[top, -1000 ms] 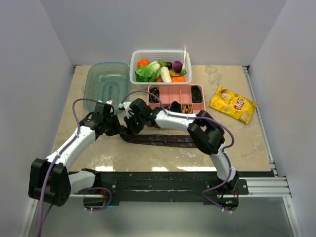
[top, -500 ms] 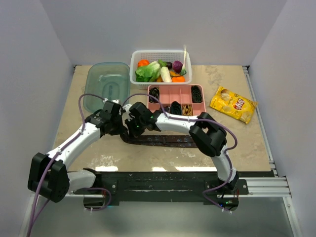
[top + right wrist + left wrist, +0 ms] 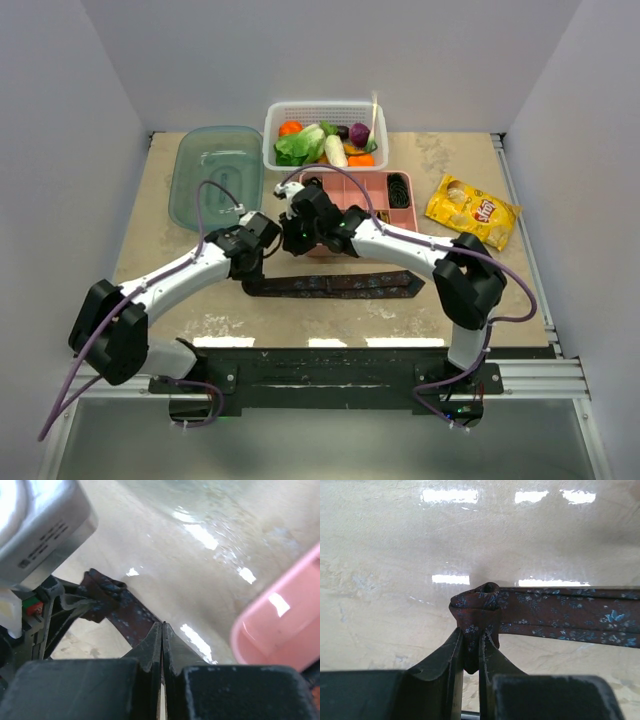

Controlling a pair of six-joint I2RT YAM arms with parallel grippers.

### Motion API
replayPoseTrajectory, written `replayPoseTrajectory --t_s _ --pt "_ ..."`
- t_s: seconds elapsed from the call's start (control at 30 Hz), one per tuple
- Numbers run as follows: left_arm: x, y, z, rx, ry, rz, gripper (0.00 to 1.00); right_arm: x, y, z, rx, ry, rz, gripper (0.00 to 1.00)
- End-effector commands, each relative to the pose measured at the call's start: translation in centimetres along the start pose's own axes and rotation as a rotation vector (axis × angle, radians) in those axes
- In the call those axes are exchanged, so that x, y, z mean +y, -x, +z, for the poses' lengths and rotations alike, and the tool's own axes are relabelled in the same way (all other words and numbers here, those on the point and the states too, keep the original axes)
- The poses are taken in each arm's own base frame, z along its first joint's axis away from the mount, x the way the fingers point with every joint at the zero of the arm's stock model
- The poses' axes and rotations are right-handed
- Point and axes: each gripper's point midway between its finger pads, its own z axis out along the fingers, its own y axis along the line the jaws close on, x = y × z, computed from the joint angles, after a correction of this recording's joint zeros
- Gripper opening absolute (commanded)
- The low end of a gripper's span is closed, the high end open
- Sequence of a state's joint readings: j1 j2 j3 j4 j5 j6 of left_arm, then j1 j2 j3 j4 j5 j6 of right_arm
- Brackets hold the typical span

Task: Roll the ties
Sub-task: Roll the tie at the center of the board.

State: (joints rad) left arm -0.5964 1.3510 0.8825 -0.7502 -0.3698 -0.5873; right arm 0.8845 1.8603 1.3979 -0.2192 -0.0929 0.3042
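Observation:
A dark brown-maroon tie (image 3: 340, 285) with small blue flowers lies flat across the table in front of the pink tray. My left gripper (image 3: 255, 268) is shut on its folded left end. The left wrist view shows the fabric pinched between the jaws (image 3: 472, 637) and the tie (image 3: 560, 617) running off to the right. My right gripper (image 3: 288, 243) is shut and empty, just above and behind that end. The right wrist view shows its closed tips (image 3: 161, 626) over the tie (image 3: 127, 617). Black coiled cables sit in the tray.
A pink compartment tray (image 3: 405, 218) stands right behind the tie and shows in the right wrist view (image 3: 280, 615). A white basket of vegetables (image 3: 325, 108) and a teal container lid (image 3: 215, 170) are at the back. A yellow chip bag (image 3: 472, 210) lies at the right.
Only the right gripper has moved right. The left gripper has stayed at the tie's end, and the whole tie lies about where it was. The right gripper now sits nearer the pink tray.

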Motion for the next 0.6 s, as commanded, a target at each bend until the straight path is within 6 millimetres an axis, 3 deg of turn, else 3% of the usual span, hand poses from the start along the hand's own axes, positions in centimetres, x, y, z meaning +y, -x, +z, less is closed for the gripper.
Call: replayPoseTrajectory --t_s 0.0,0.23,0.57 --pt "0.6 1.3 -0.5 -0.062 0.134 -0.003 0.00 -2.0 0.8 -1.9 -0.043 -0.065 0.058 0.00" --pt "-0.5 0.0 0.0 -0.077 0.204 0.041 0.00 -6.0 -0.7 -3.8 -0.042 -0.149 0.150 0.00" --pt "-2.6 -1.5 0.5 -0.087 0.290 0.104 0.00 -8.0 -1.9 -4.9 -0.035 -0.185 0.178 0.00"
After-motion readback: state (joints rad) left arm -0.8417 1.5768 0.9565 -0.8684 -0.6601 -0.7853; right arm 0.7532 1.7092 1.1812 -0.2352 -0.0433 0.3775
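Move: The tie's rolled end is already between the left fingers, its bulk roughly 1 cm ahead of that hand and 2 below. The tie's flat stretch runs off to the right, its middle about 21 cm to the hand's right, level with it fore and aft, 4 cm lower. From the right hand the rolled end lies some 9 cm back, 10 left and 8 below; the pink box's middle is about 8 ahead and 15 right, 7 lower. The tie's rolled end, still pinched by the left fingers, is lowered about 2 cm and brought slightly back and to the right, while the left wrist tips over to the right by some 15 degrees, its fingertips swinging left. The right hand, empty and shut, draws away from the roll, travelling about 9 cm right towards the pink box's near edge and sinking some 2 cm. ##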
